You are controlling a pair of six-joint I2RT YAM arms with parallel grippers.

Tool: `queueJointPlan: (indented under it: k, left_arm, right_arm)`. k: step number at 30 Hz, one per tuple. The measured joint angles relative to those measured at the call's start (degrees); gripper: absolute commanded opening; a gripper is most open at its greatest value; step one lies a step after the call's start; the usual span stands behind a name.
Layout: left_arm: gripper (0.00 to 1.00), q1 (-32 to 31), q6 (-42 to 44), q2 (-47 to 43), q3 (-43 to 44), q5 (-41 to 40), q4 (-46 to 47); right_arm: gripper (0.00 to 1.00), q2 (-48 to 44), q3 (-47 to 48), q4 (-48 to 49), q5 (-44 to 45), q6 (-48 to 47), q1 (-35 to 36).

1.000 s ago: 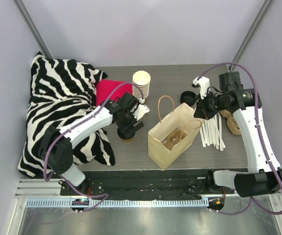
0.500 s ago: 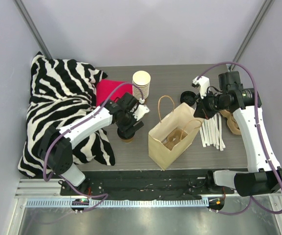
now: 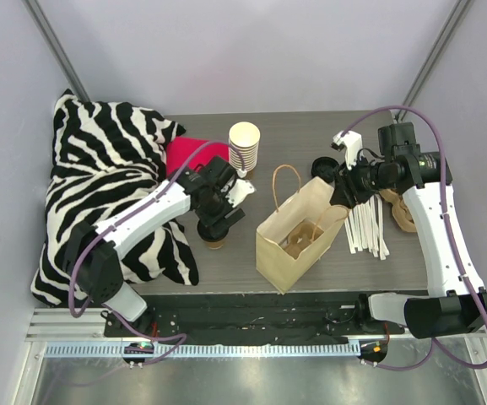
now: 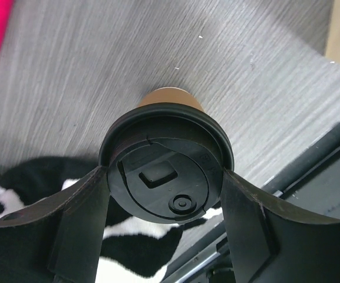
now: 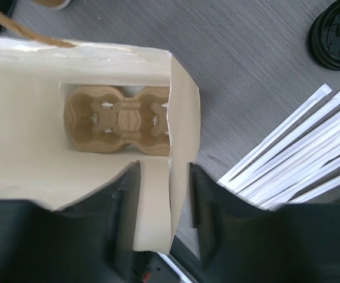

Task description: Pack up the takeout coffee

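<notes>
The takeout coffee (image 4: 167,177), a brown paper cup under a black lid, is held just above the grey table left of the paper bag (image 3: 298,232). My left gripper (image 4: 165,188) is shut on it, one finger pressed against each side of the lid's rim. In the top view only the cup's base (image 3: 216,240) shows below that gripper (image 3: 218,221). My right gripper (image 5: 165,194) is at the bag's right top edge (image 5: 181,106) with its jaws apart. The bag's wall runs between them, with a gap on the right side. A cardboard cup carrier (image 5: 119,118) lies in the bag's bottom.
A stack of cream cups (image 3: 244,148) stands behind the left gripper. A loose black lid (image 3: 324,168) and white wrapped straws (image 3: 367,226) lie right of the bag. A zebra cloth (image 3: 108,169) and red cloth (image 3: 188,153) cover the left side.
My right gripper's jaws have parted from the bag's edge, which they pinched before. The left gripper with the cup has shifted slightly to the left.
</notes>
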Motion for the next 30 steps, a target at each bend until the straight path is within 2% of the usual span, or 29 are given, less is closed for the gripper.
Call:
queueJointPlan:
  k: [2,3,6,11,16,23,30]
  left_arm:
    - [0.00,0.00,-0.28,-1.49,1.01,0.24,-1.01]
    - [0.00,0.00,-0.59,-2.58,1.66,0.44,-1.66]
    - [0.00,0.00,-1.29,-6.88,4.17,1.66,-3.08]
    - [0.00,0.35,-2.71,-14.32,7.89,3.63,-3.98]
    - [0.00,1.60,-4.07,-17.97,10.45,6.21,-5.22]
    - [0.00,3.96,-4.94,-19.08,11.54,9.70,-6.08]
    - [0.00,5.51,-6.05,-19.19,21.49,17.97,-7.67]
  right_arm:
    - [0.72,0.00,0.26,-0.15,-0.20,0.28,0.00]
    - [0.81,0.00,0.55,-0.28,-0.28,0.42,0.00]
    - [0.89,0.02,2.25,-0.76,-0.35,0.63,0.00]
    - [0.92,1.55,8.70,-1.36,-0.85,-0.50,0.00]
    - [0.93,4.15,15.34,-2.40,-3.67,-6.12,0.20]
    - [0.92,5.95,16.22,-3.96,-4.00,-11.45,5.97]
    - [0.90,6.91,16.17,-3.56,-0.85,-11.67,10.54]
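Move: The left hand holds the lidded coffee by its lid; the paper bag's middle lies about 25 cm to its right, level fore-and-aft and about level in height. The cup stack stands 17 cm ahead and 8 cm right, the red napkin 19 cm ahead and 4 cm left. From the right hand, near the bag's right rim, the bag's middle is about 11 cm left and 13 cm below, the black lids 20 cm ahead and 3 cm left, the straws 5 cm ahead and 8 cm right. Left hand lifts the held coffee about 22 cm, base swinging right; right opens wide, rises 5 cm, shifts left. ##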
